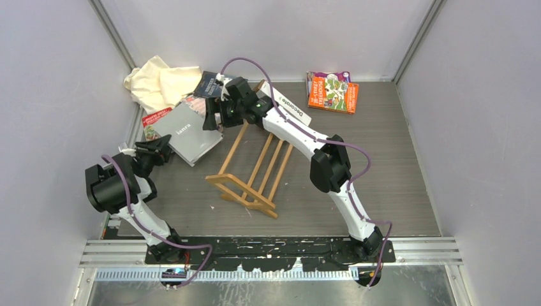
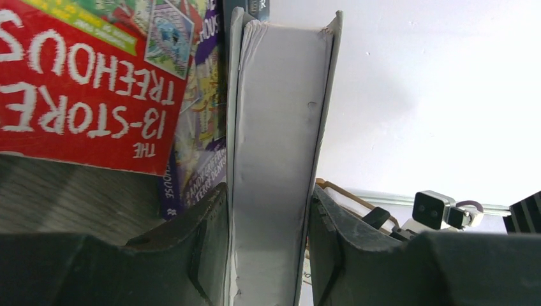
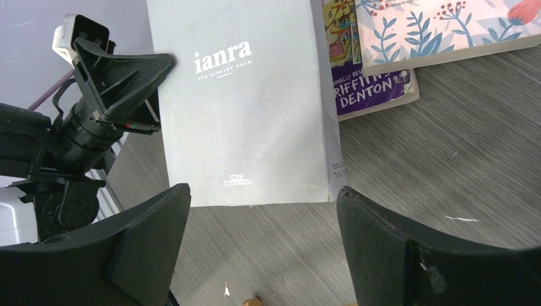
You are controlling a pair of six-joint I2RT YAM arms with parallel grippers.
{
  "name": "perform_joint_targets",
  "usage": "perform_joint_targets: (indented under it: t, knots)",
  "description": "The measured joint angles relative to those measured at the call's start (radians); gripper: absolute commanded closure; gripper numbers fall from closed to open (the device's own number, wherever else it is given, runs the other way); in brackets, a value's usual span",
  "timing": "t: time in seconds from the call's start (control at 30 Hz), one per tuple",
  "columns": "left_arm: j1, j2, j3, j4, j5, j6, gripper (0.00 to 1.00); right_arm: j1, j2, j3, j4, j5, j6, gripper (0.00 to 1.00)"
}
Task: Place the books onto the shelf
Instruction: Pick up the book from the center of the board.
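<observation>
A grey book marked "ianra" (image 1: 188,132) lies at the back left, and my left gripper (image 1: 159,148) is shut on its near-left edge. In the left wrist view the book's page edge (image 2: 274,115) stands pinched between the two fingers of the left gripper (image 2: 268,194). My right gripper (image 1: 212,116) hovers open over the book's far right side, nothing between its fingers. The right gripper (image 3: 261,201) frames the grey cover (image 3: 242,102) from above. The wooden shelf (image 1: 252,169) lies on the table mid-scene. More books, orange on top (image 1: 333,93), are stacked at the back right.
A red treehouse book (image 2: 83,83) and a purple book (image 2: 198,153) lie under the grey one. A floral book (image 3: 440,25) sits nearby. A white "Decorate" book (image 1: 293,109) lies under the right arm. A cream cloth (image 1: 159,83) is bunched in the back-left corner. Walls close in on three sides.
</observation>
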Motion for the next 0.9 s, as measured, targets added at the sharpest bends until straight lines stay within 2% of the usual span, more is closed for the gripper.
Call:
perform_joint_targets:
  t: [0.43,0.9]
  knots:
    - [0.000,-0.132,0.000,-0.007,0.004,-0.061,1.00,-0.002,0.000,0.040,-0.034,0.018,-0.035,0.10]
    - [0.000,-0.251,0.000,-0.017,0.070,-0.120,1.00,-0.002,-0.007,0.041,-0.051,0.031,-0.041,0.10]
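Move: My left hand already grips the grey book by its page edge, its middle about 7 cm to the hand's right and 3 cm ahead. The open right gripper, towards which the book goes, is some 15 cm right of my left hand, 3 cm ahead and 7 cm higher. The red book lies 10 cm ahead, 3 cm left and 9 cm down. From my right hand, the grey book's middle is 8 cm left, 1 cm back and 8 cm down; the wooden shelf's is 13 cm right, 3 cm back and 14 cm down. I raise the grey book with my left hand, up about 8 cm, keeping the pinch and tipping the fingers up some 10 degrees, easing slightly back and right late in the lift. That brings its free corner up to my waiting right gripper, which stays wide open and almost still; one of its fingertips comes against the cover. ##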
